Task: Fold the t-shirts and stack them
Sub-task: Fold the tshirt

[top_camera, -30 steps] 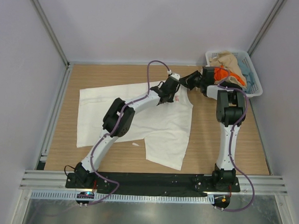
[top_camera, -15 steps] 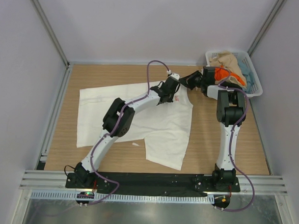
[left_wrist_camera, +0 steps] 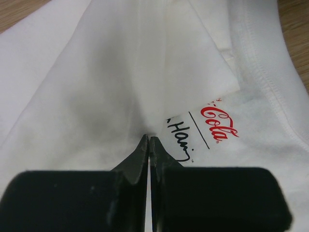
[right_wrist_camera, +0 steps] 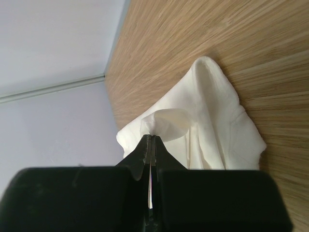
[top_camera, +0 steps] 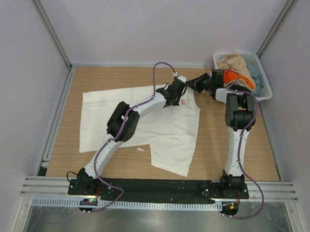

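A white t-shirt [top_camera: 169, 132] with a red printed graphic [left_wrist_camera: 219, 121] lies spread on the wooden table. My left gripper [top_camera: 170, 100] is down on its upper right part, beside the print. In the left wrist view its jaws [left_wrist_camera: 148, 138] are shut, pinching a raised ridge of the white cloth [left_wrist_camera: 96, 72]. My right gripper [top_camera: 195, 85] sits at the shirt's far right corner. In the right wrist view it [right_wrist_camera: 153, 136] is shut on a curled edge of the white cloth [right_wrist_camera: 212, 111], which is lifted off the wood.
A white lattice basket [top_camera: 265, 92] stands at the back right corner, holding tan [top_camera: 236, 63], orange [top_camera: 231, 77] and pale blue [top_camera: 253, 71] shirts. Grey walls enclose the table on three sides. A small white scrap [top_camera: 140, 149] lies by the shirt's near edge.
The left gripper's jaws have closed onto the white cloth. Both arms have stayed almost where they were.
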Controlling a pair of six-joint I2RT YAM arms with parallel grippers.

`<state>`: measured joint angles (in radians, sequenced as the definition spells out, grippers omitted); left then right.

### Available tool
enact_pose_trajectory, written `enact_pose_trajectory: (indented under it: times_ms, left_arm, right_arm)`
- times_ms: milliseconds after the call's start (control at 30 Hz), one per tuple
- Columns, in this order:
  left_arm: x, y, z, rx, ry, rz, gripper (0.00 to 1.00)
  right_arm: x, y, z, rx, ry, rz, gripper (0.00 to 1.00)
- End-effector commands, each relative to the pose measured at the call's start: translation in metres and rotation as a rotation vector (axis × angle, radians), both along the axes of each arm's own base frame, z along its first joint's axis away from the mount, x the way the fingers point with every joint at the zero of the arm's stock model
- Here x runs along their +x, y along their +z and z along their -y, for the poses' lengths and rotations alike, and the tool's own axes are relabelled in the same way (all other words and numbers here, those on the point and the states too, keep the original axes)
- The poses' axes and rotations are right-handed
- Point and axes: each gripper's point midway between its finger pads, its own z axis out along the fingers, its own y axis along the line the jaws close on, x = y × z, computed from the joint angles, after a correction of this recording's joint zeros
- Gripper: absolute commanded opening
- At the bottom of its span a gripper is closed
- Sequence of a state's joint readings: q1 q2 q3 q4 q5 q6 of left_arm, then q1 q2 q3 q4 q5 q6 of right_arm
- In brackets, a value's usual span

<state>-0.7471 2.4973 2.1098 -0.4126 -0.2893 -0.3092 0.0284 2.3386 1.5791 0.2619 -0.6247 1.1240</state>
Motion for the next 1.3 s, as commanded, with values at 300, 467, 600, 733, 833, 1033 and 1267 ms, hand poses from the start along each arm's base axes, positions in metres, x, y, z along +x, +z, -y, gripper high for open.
enact_pose_trajectory:
  times_ms: [300, 467, 600, 733, 833, 1033, 1267]
  left_arm:
    - [0.01, 0.074, -0.009, 0.0, -0.036, 0.097, 0.0]
    - [-0.002, 0.081, -0.018, 0.002, -0.059, 0.077, 0.0]
    - [-0.01, 0.095, -0.028, -0.018, -0.075, 0.068, 0.0]
    - [-0.021, 0.101, -0.035, -0.028, -0.099, 0.045, 0.0]
    - [-0.035, 0.093, -0.036, -0.032, -0.141, 0.002, 0.0]
    - [-0.062, 0.073, -0.048, -0.021, -0.161, -0.084, 0.0]
    - [-0.081, 0.071, -0.054, -0.026, -0.209, -0.118, 0.0]
  right_arm:
    - [-0.002, 0.053, 0.0, -0.066, 0.04, 0.077, 0.01]
    - [-0.023, 0.064, 0.001, -0.117, 0.056, 0.059, 0.01]
    - [-0.043, 0.068, 0.001, -0.142, 0.067, 0.013, 0.01]
    - [-0.077, 0.059, 0.004, -0.197, 0.1, -0.064, 0.02]
    - [-0.101, 0.054, 0.0, -0.209, 0.129, -0.102, 0.01]
    - [-0.141, 0.044, 0.0, -0.25, 0.164, -0.159, 0.01]
    - [-0.167, 0.038, -0.002, -0.308, 0.199, -0.19, 0.01]
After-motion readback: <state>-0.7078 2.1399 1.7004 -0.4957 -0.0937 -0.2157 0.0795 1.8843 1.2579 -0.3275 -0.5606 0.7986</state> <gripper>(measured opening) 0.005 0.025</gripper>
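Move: Both hands already hold the folded-over far part of the t-shirt. The left's landing spot on the shirt body lies some 8 cm back, 6 cm to its left and 2 cm below; the red print is about 4 cm to its right and 1 cm ahead. The right's landing spot is roughly 16 cm straight back and 7 cm below, with the shirt's right edge some 19 cm back and 7 cm to its right. Both closed grippers keep their pinch on the flap and draw it back towards the robot over the shirt body in an arc. The right travels about 16 cm back, rising, then sinking below its start as its wrist tips further down some 20 degrees; the left climbs about 7 cm, swings back and left, and lowers again to the body. ##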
